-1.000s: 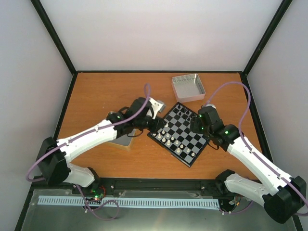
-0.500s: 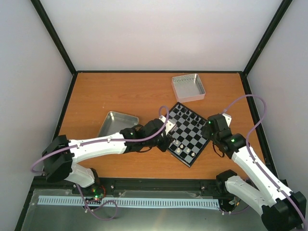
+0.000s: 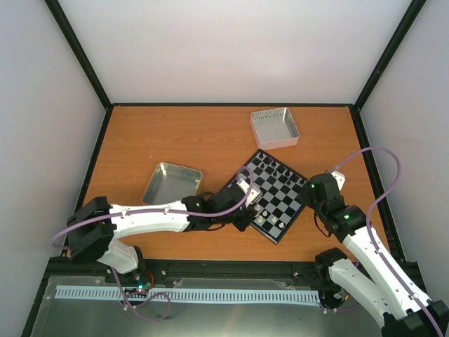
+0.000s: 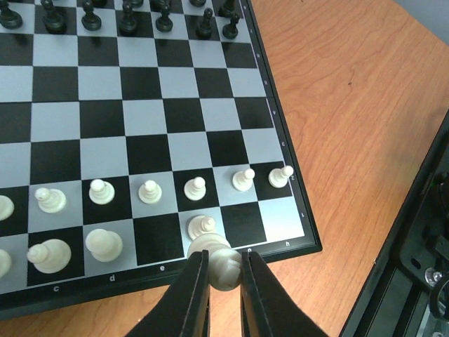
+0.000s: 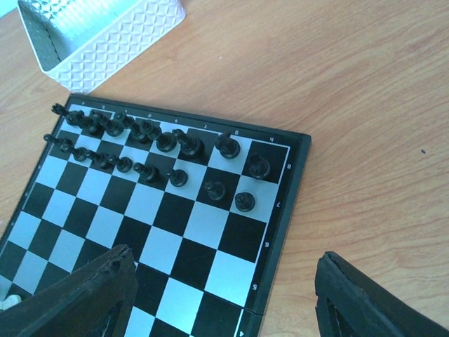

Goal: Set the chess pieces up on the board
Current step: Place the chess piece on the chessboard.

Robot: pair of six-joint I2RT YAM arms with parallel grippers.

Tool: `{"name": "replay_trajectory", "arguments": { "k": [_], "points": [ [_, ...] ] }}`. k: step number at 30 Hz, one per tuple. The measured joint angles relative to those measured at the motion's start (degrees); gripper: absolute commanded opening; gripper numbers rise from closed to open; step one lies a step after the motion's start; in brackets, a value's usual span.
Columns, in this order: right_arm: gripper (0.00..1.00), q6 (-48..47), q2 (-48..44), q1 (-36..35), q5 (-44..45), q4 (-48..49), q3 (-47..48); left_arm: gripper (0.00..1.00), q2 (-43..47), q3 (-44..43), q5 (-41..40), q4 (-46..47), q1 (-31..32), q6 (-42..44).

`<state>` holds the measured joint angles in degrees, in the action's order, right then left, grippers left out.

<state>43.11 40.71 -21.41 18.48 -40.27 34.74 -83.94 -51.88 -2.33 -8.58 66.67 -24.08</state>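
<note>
My left gripper (image 4: 224, 272) is shut on a cream-white chess piece (image 4: 226, 267), held over the board's near edge beside a white piece (image 4: 203, 226) on the back row. The board (image 4: 147, 112) carries a row of white pawns (image 4: 196, 187) and a few larger white pieces (image 4: 104, 242). Black chessmen (image 5: 165, 140) fill the far two rows. From above, the left gripper (image 3: 245, 210) is at the board's (image 3: 280, 200) near-left side. My right gripper (image 5: 223, 270) stands open with nothing in it, over the board's (image 5: 189, 232) right edge; the top view puts it (image 3: 316, 186) right of the board.
A silver metal tray (image 3: 172, 182) lies left of the board, behind the left arm. A white patterned basket (image 3: 275, 128) stands at the back, also seen in the right wrist view (image 5: 105, 31). Black frame posts and pale walls enclose the orange table (image 3: 161, 133).
The left arm swung from the board's left edge to the board's near side with a white piece in its jaws. The right arm pulled back off the board toward the right.
</note>
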Motion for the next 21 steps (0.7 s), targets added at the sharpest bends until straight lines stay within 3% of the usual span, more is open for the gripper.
{"name": "replay_trajectory", "arguments": {
  "k": [21],
  "points": [
    [0.70, 0.02, -0.59, 0.13, -1.22, 1.14, -2.84, 0.01, -9.60, 0.07, -4.68, 0.24, 1.57, -0.66]
  ]
}}
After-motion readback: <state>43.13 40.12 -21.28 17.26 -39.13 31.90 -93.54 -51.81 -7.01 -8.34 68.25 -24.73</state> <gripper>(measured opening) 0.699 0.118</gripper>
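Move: Ahead of the left hand by about 3 cm, 1 cm to its right and some 12 cm below lies the empty e square of the near back row, where the held white chess piece is going. The f-square piece stands about 1 cm ahead and 4 cm right of the hand, the d-square piece 5 cm ahead and 2 cm left, the e-file pawn 6 cm ahead and 3 cm right. From the right hand that empty square is some 17 cm left and 3 cm back, about 13 cm lower. Lowering the white chess piece almost straight down, the left hand sinks about 6.5 cm towards the empty e square between the d- and f-square pieces, picking up speed after a slow start. On the way its fingers tip some 10 degrees steeper towards the board and keep their pinch on the piece's head. ##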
